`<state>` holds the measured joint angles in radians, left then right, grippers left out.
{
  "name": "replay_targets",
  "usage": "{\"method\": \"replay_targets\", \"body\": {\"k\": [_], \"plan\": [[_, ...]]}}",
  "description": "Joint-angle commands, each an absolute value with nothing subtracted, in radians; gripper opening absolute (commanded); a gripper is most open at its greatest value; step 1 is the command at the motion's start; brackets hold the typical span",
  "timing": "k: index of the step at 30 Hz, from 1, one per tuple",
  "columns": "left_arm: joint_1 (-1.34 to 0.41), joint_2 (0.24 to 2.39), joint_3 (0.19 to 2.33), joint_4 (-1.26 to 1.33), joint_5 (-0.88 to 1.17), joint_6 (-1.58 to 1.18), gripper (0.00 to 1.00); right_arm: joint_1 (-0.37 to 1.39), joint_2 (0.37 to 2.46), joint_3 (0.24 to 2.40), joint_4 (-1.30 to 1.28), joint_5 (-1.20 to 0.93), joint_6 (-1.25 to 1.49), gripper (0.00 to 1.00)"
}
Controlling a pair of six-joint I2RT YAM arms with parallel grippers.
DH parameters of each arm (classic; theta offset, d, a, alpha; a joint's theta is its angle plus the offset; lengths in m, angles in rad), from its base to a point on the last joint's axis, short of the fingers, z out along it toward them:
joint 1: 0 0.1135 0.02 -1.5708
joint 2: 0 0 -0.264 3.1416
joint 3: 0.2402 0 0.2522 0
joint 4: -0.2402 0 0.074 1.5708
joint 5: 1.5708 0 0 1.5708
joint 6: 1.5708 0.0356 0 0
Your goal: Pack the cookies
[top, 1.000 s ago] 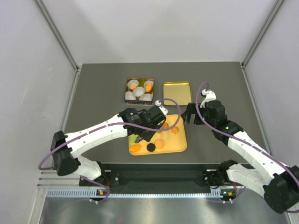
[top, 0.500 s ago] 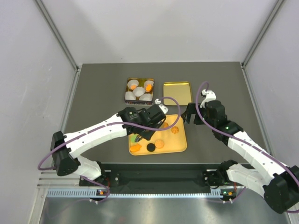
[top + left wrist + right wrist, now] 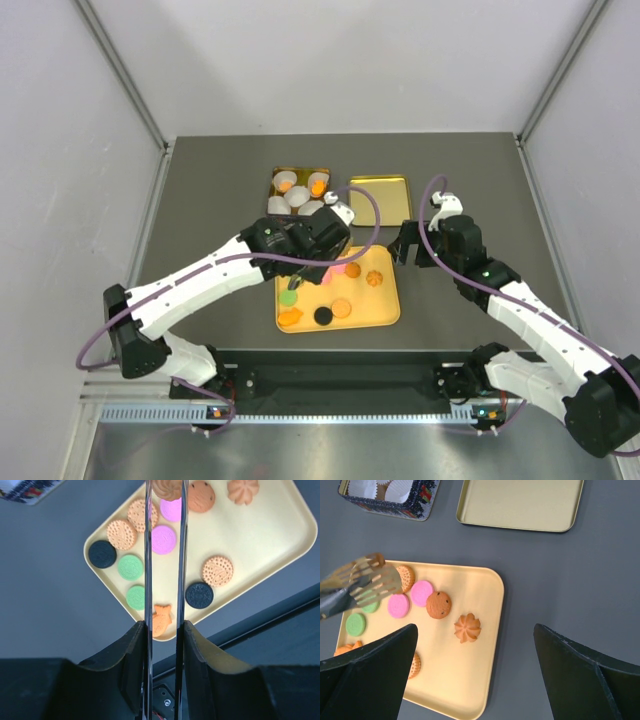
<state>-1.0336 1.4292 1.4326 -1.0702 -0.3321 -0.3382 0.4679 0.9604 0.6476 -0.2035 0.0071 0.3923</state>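
Note:
Several cookies (image 3: pixel 163 539) in pink, green, black and orange lie on a yellow tray (image 3: pixel 384 308). My left gripper (image 3: pixel 165 630) is shut on a pair of metal tongs (image 3: pixel 181 555) and hangs above the tray's back left part (image 3: pixel 312 258). A tan ridged cookie (image 3: pixel 166 487) sits pinched between the tong tips. The right wrist view shows the slotted tong heads (image 3: pixel 370 576) raised over the tray (image 3: pixel 470 680). My right gripper (image 3: pixel 477 665) is open and empty, hovering by the tray's right back corner (image 3: pixel 405 245), with a flower cookie (image 3: pixel 467 627) below it.
A patterned tin (image 3: pixel 273 203) with white paper cups, two holding orange cookies, stands behind the tray. Its gold lid (image 3: pixel 379 193) lies open side up to the right of it. A black rail (image 3: pixel 340 375) runs along the table's near edge.
My left gripper has lifted and moved back towards the tin with the tongs, uncovering pink and green cookies on the tray. The right arm has stayed still.

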Motion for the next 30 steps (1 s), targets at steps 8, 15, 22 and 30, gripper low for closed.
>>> {"method": "replay_targets", "body": {"k": [8, 15, 22, 30], "plan": [[-0.878, 1.462, 1.572, -0.973, -0.426, -0.304, 0.34, 0.459, 0.951, 0.649, -0.178, 0.014, 0.376, 1.00], [-0.697, 1.560, 1.609, -0.877, -0.416, -0.273, 0.34, 0.459, 0.948, 0.649, -0.178, 0.011, 0.379, 1.00], [-0.617, 1.680, 1.687, -0.822, -0.399, -0.250, 0.34, 0.459, 0.951, 0.646, -0.176, 0.005, 0.379, 1.00], [-0.598, 1.772, 1.710, -0.822, -0.442, -0.239, 0.34, 0.459, 0.950, 0.647, -0.175, 0.005, 0.379, 1.00]]}}
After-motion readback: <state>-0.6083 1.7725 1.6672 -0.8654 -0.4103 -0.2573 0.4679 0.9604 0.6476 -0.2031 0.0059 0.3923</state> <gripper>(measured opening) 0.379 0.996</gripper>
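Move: The left hand already holds a brown swirl cookie a few centimetres above the cookie tray; the middle paper cup of the patterned box lies about 19 cm ahead, 6 cm to its left and 5 cm below. The two filled back cups stand farther out in the box: one 23 cm ahead and 9 cm left, the other 22 cm ahead and 1 cm left. The empty gold tray is 18 cm ahead, 12 cm right. From the right hand the middle cup is about 11 cm ahead, 22 cm left, slightly below. Still pinching the swirl cookie, the left hand swings forward some 19 cm and about 5 cm to its left, away from the cookie tray and over the near side of the box, rising about 3 cm on the way and then sinking 5 cm towards the middle cup. The wrist turns about 25 degrees counter-clockwise as it goes, and the fingers keep their grip without opening, the hand slowing its forward run over the box as it continues down. ##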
